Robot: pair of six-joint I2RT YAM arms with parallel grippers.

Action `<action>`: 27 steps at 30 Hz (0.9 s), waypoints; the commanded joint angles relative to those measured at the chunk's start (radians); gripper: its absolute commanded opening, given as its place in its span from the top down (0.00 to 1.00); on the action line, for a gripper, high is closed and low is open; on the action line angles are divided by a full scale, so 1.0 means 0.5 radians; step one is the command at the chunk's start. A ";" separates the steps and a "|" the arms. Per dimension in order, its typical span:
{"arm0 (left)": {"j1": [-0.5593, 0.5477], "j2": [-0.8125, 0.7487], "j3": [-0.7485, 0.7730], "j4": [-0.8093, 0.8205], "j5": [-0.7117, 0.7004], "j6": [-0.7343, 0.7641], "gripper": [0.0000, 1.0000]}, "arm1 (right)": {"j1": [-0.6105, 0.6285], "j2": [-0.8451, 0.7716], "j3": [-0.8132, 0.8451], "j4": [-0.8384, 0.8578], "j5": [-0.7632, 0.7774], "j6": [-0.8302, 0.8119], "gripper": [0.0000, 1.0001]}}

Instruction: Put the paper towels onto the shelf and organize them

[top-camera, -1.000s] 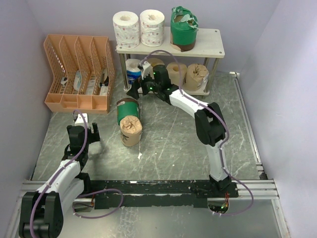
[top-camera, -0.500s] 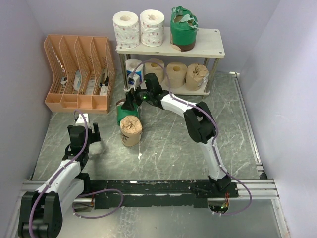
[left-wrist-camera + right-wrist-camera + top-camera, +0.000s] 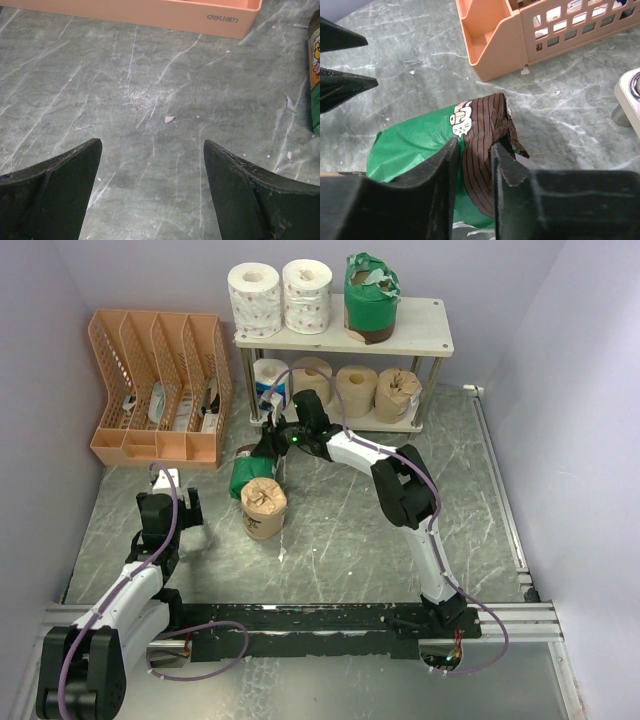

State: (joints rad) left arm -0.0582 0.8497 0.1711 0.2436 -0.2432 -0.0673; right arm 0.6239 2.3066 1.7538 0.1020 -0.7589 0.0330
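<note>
A green wrapped roll with a dark band [image 3: 244,476] lies tilted on the table, left of the shelf [image 3: 425,336]. My right gripper [image 3: 270,443] is shut on its brown striped end [image 3: 481,150]; the green body [image 3: 407,145] shows left of the fingers. A brown-paper roll [image 3: 262,504] stands against it. On the shelf's top board stand two white patterned rolls [image 3: 254,295] and a green one [image 3: 369,298]. On the lower board stand a blue-and-white roll [image 3: 267,380] and tan rolls [image 3: 356,388]. My left gripper [image 3: 152,150] hangs open over bare table.
An orange slotted file organizer [image 3: 160,385] stands at the back left, close to the green roll, and its base [image 3: 150,12] lies ahead of my left gripper. Purple walls enclose the table. A metal rail [image 3: 500,490] runs along the right side.
My right gripper came down and left from the shelf's lower board to the green roll and closed on its dark end. The roll tipped leftward. The left arm stayed still.
</note>
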 commanded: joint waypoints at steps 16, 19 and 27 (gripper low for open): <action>-0.016 -0.034 -0.029 0.073 -0.037 -0.009 0.06 | -0.027 -0.700 -0.403 0.092 0.229 -0.209 1.00; -0.016 -0.037 -0.029 0.072 -0.038 -0.010 0.06 | -0.027 -0.943 -0.444 0.084 0.350 -0.303 1.00; -0.019 -0.040 -0.029 0.068 -0.038 -0.006 0.06 | -0.011 -1.525 -0.484 -0.060 0.775 -0.715 1.00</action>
State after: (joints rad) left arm -0.0608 0.8433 0.1707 0.2436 -0.2459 -0.0677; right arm 0.6147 1.6550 1.5105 0.0860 -0.5117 -0.1825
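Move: The green roll with the brown-wrapped end lies beneath and beside the right fingertips, its middle about 5 cm back, 3 cm left and 5 cm below them. The kraft-paper roll stands some 15 cm straight back; the blue-labelled roll on the lower shelf is about 15 cm ahead and 1 cm right. The orange rack is roughly 13 cm ahead, 24 cm left. From the left hand the green roll is about 8 cm ahead, 21 cm right. The green roll's brown wrapper, already between the right hand's half-closed fingers, is pinched as they close the rest of the way, the hand nearly still. It then eases right and slightly back and sweeps up faster and faster, some 24 cm up and 8 cm right in all, with the wrist rolling about 30 degrees so its forward side lifts. ##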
